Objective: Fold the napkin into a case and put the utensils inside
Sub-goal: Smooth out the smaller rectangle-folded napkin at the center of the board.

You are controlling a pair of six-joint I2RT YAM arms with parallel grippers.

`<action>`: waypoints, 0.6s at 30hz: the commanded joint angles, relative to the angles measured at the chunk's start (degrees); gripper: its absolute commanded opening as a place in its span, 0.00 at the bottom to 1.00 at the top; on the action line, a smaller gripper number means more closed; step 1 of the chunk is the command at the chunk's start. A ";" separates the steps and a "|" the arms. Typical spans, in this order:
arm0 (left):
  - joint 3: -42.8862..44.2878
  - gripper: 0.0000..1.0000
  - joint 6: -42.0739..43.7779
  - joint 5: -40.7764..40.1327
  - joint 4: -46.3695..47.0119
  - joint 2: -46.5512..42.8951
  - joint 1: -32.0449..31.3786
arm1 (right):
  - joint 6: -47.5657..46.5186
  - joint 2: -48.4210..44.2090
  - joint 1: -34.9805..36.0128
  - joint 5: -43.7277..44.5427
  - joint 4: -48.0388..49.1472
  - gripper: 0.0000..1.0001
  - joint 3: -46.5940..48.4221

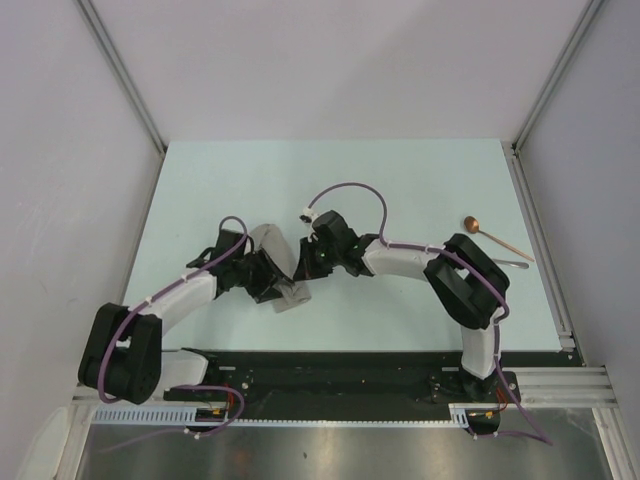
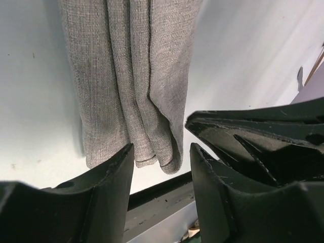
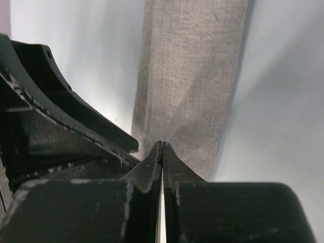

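Observation:
The napkin (image 1: pixel 268 243) lies on the table as a narrow folded grey-beige strip, the case, running diagonally between my two grippers. In the left wrist view its layered end (image 2: pixel 126 76) sits just beyond my left gripper (image 2: pixel 162 149), which is open with nothing between its fingers. My right gripper (image 3: pixel 162 145) is shut, its tips low over the flat strip (image 3: pixel 192 76) with no cloth between them. From above, the left gripper (image 1: pixel 266 282) and right gripper (image 1: pixel 306 262) flank the strip closely. The utensils lie far right: a copper spoon (image 1: pixel 490 238) and a thin silvery piece (image 1: pixel 516 264).
The pale table (image 1: pixel 400 180) ends at a black rail (image 1: pixel 330 365) near the arm bases, and the strip's lower end (image 1: pixel 291 297) lies close to it. Grey walls and metal frame posts (image 1: pixel 540 230) bound the sides. The right arm's fingers (image 2: pixel 263 136) crowd the left wrist view.

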 commanded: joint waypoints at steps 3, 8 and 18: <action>0.10 0.53 -1.45 1.78 3.45 1.71 0.18 | -4.37 -8.33 -0.63 5.40 -4.78 0.00 -3.50; 0.19 0.49 -0.22 2.13 3.63 4.08 0.18 | -8.06 -13.96 0.25 8.83 -1.71 0.00 -13.08; 0.63 0.11 1.89 0.46 3.28 3.65 0.27 | -15.01 -19.07 5.87 6.20 7.87 0.00 -19.68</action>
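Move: The loose inner fold at the near end of the napkin lies almost between my open left fingertips, about 2 cm below and 1 cm to the right. The napkin's near edge is some 4 cm back and 2 cm right of that hand; its far end is roughly 14 cm ahead and 4 cm left. From my shut right fingertips the fold is about 2 cm back, 3 cm left and 3 cm down. My left hand sinks a little over 1 cm onto the inner fold, then closes its wide-open fingers and pinches the cloth there between the tips. Meanwhile my right hand, fingers shut, pulls off to the right and then back towards the base, about 6 cm each way, clear of the napkin, tipping its fingertips up some 10 degrees. ##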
